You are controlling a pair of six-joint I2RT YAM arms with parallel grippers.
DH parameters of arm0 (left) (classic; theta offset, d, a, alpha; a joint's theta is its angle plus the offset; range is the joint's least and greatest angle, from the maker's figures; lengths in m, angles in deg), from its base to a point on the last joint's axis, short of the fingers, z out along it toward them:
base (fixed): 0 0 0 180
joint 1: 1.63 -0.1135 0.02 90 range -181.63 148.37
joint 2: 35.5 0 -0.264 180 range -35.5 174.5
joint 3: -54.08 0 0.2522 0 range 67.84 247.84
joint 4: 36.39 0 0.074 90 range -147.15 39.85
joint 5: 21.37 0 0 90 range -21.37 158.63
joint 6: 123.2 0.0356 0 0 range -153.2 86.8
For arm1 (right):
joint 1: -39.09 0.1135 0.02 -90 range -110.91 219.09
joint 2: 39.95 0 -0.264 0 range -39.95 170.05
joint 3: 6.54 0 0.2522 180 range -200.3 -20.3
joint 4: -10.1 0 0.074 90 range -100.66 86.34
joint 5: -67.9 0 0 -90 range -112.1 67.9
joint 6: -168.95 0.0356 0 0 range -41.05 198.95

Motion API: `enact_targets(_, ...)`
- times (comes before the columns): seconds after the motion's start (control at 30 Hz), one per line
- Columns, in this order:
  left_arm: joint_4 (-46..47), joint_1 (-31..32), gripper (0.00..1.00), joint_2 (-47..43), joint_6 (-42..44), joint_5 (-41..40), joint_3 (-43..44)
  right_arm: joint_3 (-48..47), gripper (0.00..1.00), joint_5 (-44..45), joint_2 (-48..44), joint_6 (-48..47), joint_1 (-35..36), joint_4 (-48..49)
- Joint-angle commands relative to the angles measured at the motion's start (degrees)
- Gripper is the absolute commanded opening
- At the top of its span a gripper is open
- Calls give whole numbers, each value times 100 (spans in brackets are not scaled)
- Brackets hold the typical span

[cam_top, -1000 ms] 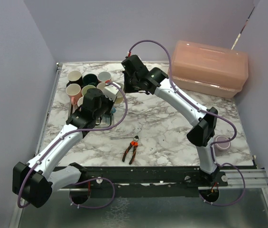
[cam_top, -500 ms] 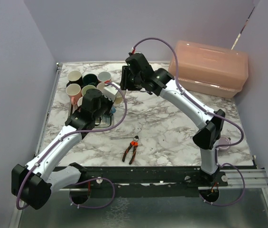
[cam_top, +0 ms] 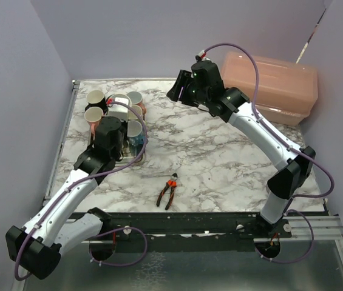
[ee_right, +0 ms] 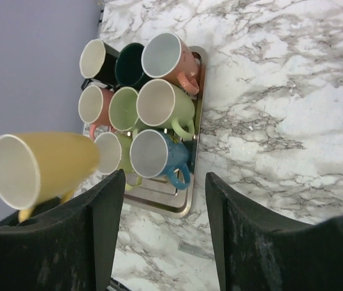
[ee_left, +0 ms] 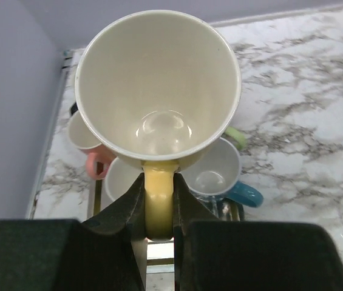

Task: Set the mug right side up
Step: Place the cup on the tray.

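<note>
My left gripper (ee_left: pixel 158 203) is shut on the handle of a pale yellow mug (ee_left: pixel 158 91), whose open mouth faces the wrist camera. From above, the mug (cam_top: pixel 120 108) hangs over the tray of mugs with the left gripper (cam_top: pixel 115 120) just in front of it. The right wrist view shows the yellow mug (ee_right: pixel 44 167) lying tilted on its side in the air, mouth to the left. My right gripper (ee_right: pixel 162 230) is open with nothing between its fingers. It stands apart from the mug, toward the far middle of the table (cam_top: pixel 182 91).
A metal tray (ee_right: pixel 187 197) at the far left holds several mugs standing upright, among them a blue one (ee_right: pixel 156 154) and a green one (ee_right: pixel 165 106). Red-handled pliers (cam_top: pixel 168 190) lie near the front edge. A pink lidded box (cam_top: pixel 268 85) stands at the back right.
The right gripper has opened, let go of the yellow mug and drawn back to the right. The left gripper has carried the mug left, over the tray.
</note>
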Motion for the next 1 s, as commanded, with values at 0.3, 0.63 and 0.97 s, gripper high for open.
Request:
enact_targets(0.3, 227, -415, 0, -612, -1427, -3461, -716, 1013, 59, -476, -386, 130, -346, 342)
enact_targets(0.63, 501, -1857, 0, -359, -2437, -2065, -1398, 1264, 59, -970, -340, 164, -614, 143)
enact_targets(0.97, 1411, -1984, 0, -137, -2368, -1299, -2090, 1669, 59, -1106, -483, 219, -913, 199)
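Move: The left hand holds the yellow mug by its handle. The free spot in the tray lies about 12 cm to its left, 2 cm ahead and 20 cm below. Also about 20 cm below are the lime mug, 3 cm ahead and 5 cm left, the pink mug, 11 cm ahead and 11 cm left, and the blue mug, 4 cm ahead and 4 cm right. From the empty right hand, that spot lies some 33 cm left, 5 cm back and 26 cm below. Still pinching the yellow mug's handle, the left hand swings it about 15 cm left past the lime mug towards the tray's left side, rising slightly before sinking to end some 12 cm lower and a little back. The wrist turns roughly 45 degrees counter-clockwise. The right hand, open and empty, sinks about 8 cm and draws right, away from the mug, its fingers tipping down. ##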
